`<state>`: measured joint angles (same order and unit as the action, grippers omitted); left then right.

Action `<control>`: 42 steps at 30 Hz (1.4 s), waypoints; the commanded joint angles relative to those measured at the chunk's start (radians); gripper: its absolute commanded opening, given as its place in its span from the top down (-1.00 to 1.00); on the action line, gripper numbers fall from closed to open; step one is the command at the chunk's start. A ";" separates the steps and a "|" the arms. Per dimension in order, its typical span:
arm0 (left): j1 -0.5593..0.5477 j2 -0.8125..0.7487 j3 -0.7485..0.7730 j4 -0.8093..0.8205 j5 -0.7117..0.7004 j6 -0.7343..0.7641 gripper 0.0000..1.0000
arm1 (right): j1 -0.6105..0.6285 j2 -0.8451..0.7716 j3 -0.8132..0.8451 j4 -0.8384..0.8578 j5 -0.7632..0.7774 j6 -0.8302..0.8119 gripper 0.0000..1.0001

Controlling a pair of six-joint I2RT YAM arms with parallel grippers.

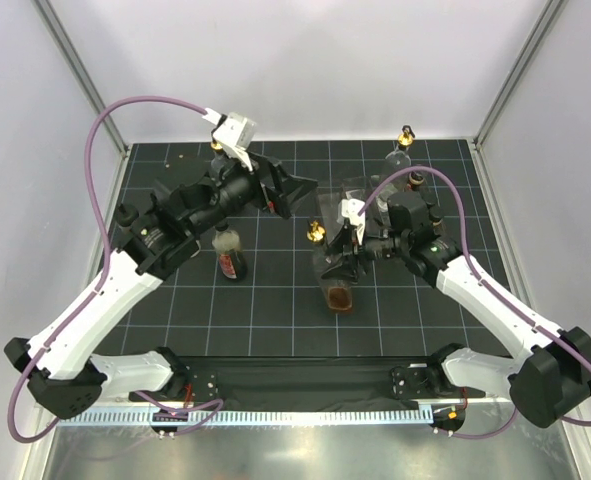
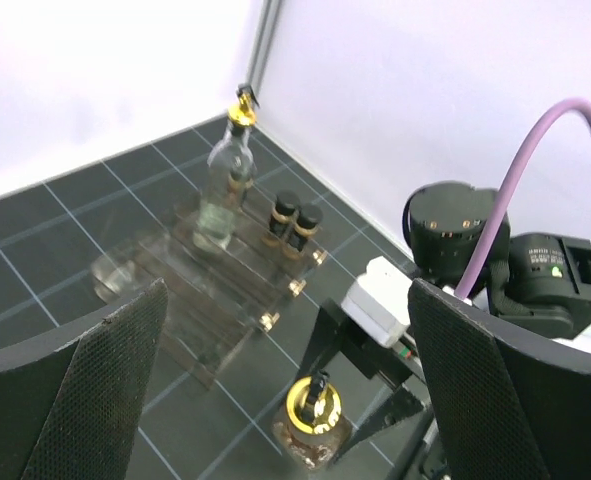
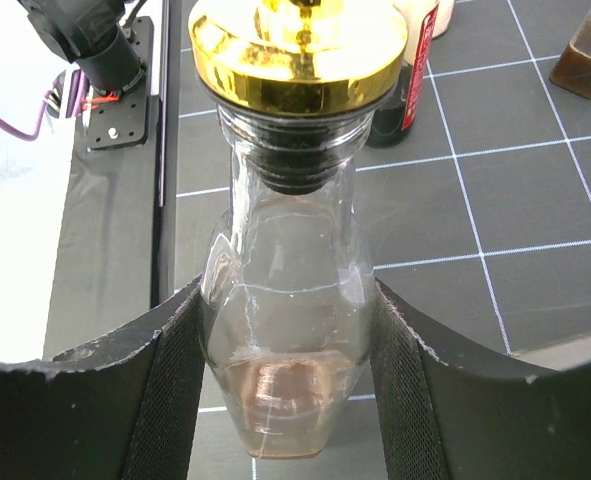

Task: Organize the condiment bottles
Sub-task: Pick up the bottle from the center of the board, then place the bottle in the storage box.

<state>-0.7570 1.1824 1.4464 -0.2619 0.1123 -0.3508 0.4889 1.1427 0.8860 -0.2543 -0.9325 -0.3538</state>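
My right gripper (image 3: 285, 300) is shut on a tall clear bottle (image 3: 287, 270) with a gold pourer top (image 3: 297, 50) and a little brown liquid in its base. Seen from above, this held bottle (image 1: 337, 290) is near the mat's middle, in the right gripper (image 1: 340, 262). My left gripper (image 2: 287, 300) hangs open and empty over that bottle's gold top (image 2: 313, 405), without touching it. A bottle of dark sauce with a red label (image 1: 229, 252) stands to the left. A second tall bottle (image 2: 225, 190) and two small dark bottles (image 2: 295, 220) stand in the clear rack (image 2: 175, 280).
The clear rack (image 1: 360, 195) sits behind the right gripper, with a gold-topped bottle (image 1: 405, 140) at its far end. One more gold-topped bottle (image 1: 216, 145) stands at the back left, behind the left arm. White walls enclose the black gridded mat (image 1: 275, 320).
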 commanded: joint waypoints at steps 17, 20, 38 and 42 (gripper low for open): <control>0.015 -0.056 0.105 -0.077 -0.201 0.177 -1.00 | -0.016 -0.075 0.001 -0.043 0.006 -0.102 0.92; 0.015 -0.076 0.086 -0.077 -0.241 0.196 -0.99 | -0.033 -0.086 0.007 -0.063 0.008 -0.108 0.92; 0.015 -0.240 -0.153 -0.079 -0.393 0.292 -0.99 | -0.256 -0.181 0.067 -0.180 0.034 -0.108 0.92; 0.013 -0.276 -0.245 -0.063 -0.405 0.300 -0.99 | -0.357 -0.199 0.094 -0.165 0.061 -0.079 0.92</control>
<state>-0.7456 0.9321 1.2495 -0.3473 -0.2611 -0.0765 0.1814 0.9848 0.8978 -0.4797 -0.8711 -0.4591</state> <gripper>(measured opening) 0.996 0.595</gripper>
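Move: The right hand holds a gold-capped bottle; the organizer's middle lies about 16 cm ahead, 9 cm right and 18 cm below. A gold-capped bottle already stands in it, 22 cm ahead and 10 cm right of this hand; two black-capped jars are 19 cm ahead, 18 cm right. From the empty left hand, the red-label bottle is 15 cm left, 2 cm back and 35 cm down, with another gold-capped bottle 18 cm beyond it. Right hand carries its bottle some 10 cm right and forward towards the organizer; open left hand sweeps left. ##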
